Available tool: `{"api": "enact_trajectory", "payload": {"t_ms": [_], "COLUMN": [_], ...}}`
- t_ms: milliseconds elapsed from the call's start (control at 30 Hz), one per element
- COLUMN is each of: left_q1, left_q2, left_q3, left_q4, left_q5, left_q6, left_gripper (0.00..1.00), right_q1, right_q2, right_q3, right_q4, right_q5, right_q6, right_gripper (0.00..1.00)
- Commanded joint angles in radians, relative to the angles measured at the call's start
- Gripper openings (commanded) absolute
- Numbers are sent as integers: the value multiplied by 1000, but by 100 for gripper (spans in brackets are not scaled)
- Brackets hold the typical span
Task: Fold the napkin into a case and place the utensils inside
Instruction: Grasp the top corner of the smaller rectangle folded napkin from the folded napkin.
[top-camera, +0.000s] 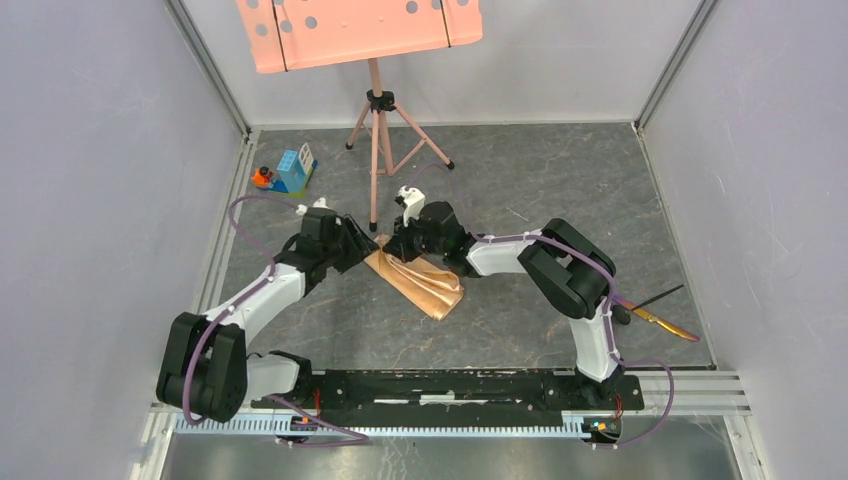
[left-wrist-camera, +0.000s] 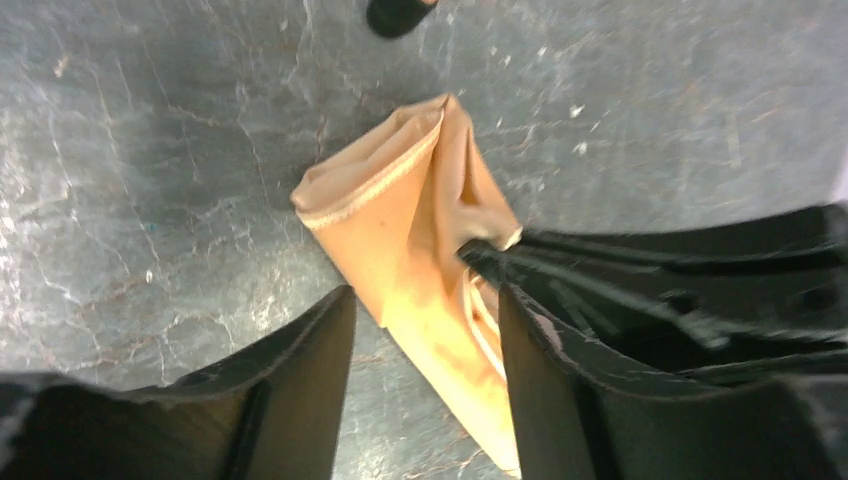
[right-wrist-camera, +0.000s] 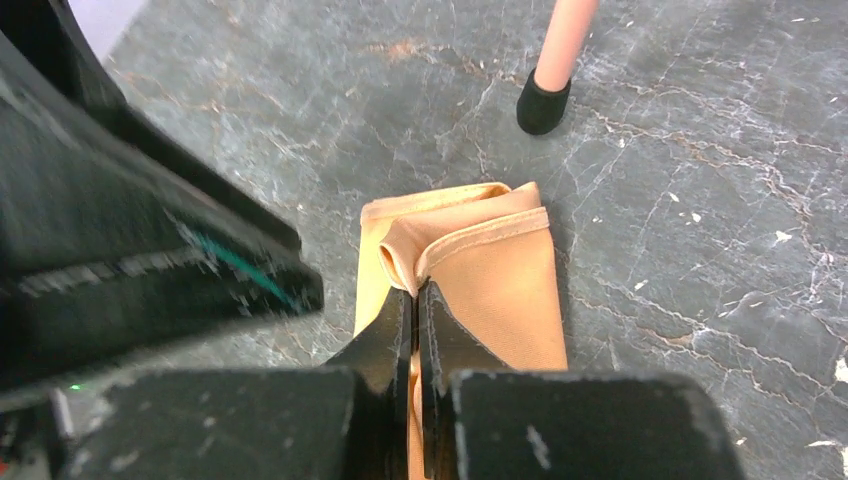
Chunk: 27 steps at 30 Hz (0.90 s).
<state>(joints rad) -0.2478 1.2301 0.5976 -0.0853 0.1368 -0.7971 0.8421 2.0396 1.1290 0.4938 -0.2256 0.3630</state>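
Note:
The peach-orange napkin lies folded into a narrow oblong on the grey table, between the two arms. It shows in the left wrist view and in the right wrist view. My right gripper is shut on a raised fold of the napkin near its far end; it shows from above. My left gripper is open, its jaws standing either side of the napkin's edge, close to the right gripper; from above it sits at the napkin's left. The utensils, black and gold, lie at the right by the right arm.
A salmon-pink music stand stands behind the napkin, one tripod foot close to the cloth's far end. A small blue toy sits at the back left. Grey walls enclose the table on the left, right and back.

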Motion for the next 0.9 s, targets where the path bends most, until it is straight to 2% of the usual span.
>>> {"api": "enact_trajectory", "payload": {"t_ms": [0, 67, 267, 467, 533, 867], "left_q1": [-114, -144, -233, -305, -315, -346], "left_q2": [45, 65, 162, 253, 281, 360], "left_q3": [90, 111, 200, 293, 312, 343], "left_q4": [-163, -172, -222, -298, -324, -343], "left_q5": [-271, -305, -448, -576, -596, -644], "left_q6": [91, 96, 126, 158, 162, 165], "left_gripper": [56, 50, 47, 41, 37, 37], "right_q1": [-32, -42, -52, -58, -60, -67], "right_q2": [-51, -58, -58, -64, -64, -57], "right_q3": [-26, -35, -40, -57, -59, -72], "right_q4": [123, 145, 158, 179, 182, 201], "right_q5": [-89, -101, -115, -118, -117, -120], "right_q6": [187, 219, 256, 264, 264, 269], "right_gripper": [0, 0, 0, 0, 0, 0]}}
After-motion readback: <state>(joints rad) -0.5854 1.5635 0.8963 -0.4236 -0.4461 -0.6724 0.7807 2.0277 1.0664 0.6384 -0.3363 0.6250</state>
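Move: The folded napkin's near-left edge, close to its upper-left end, lies about 5 cm below the open left hand, roughly 1 cm back and 1 cm to its right. The corner pinched by the right hand is some 4 cm right, 1 cm ahead and 3 cm below; the stand foot is about 8 cm ahead, level sideways and 6 cm lower. From the right hand that edge lies 3 cm left, 2 cm back and 3 cm below. The left hand sinks about 4 cm in all towards the napkin's near-left edge, with a small sway back and forward again, rolling some 35 degrees so that its left side rises while its fingers narrow from wide to part-open without shutting. The right hand keeps its pinch on the loose corner, first lifting it about 2 cm with a slight tilt of the wrist, then holding it there. ##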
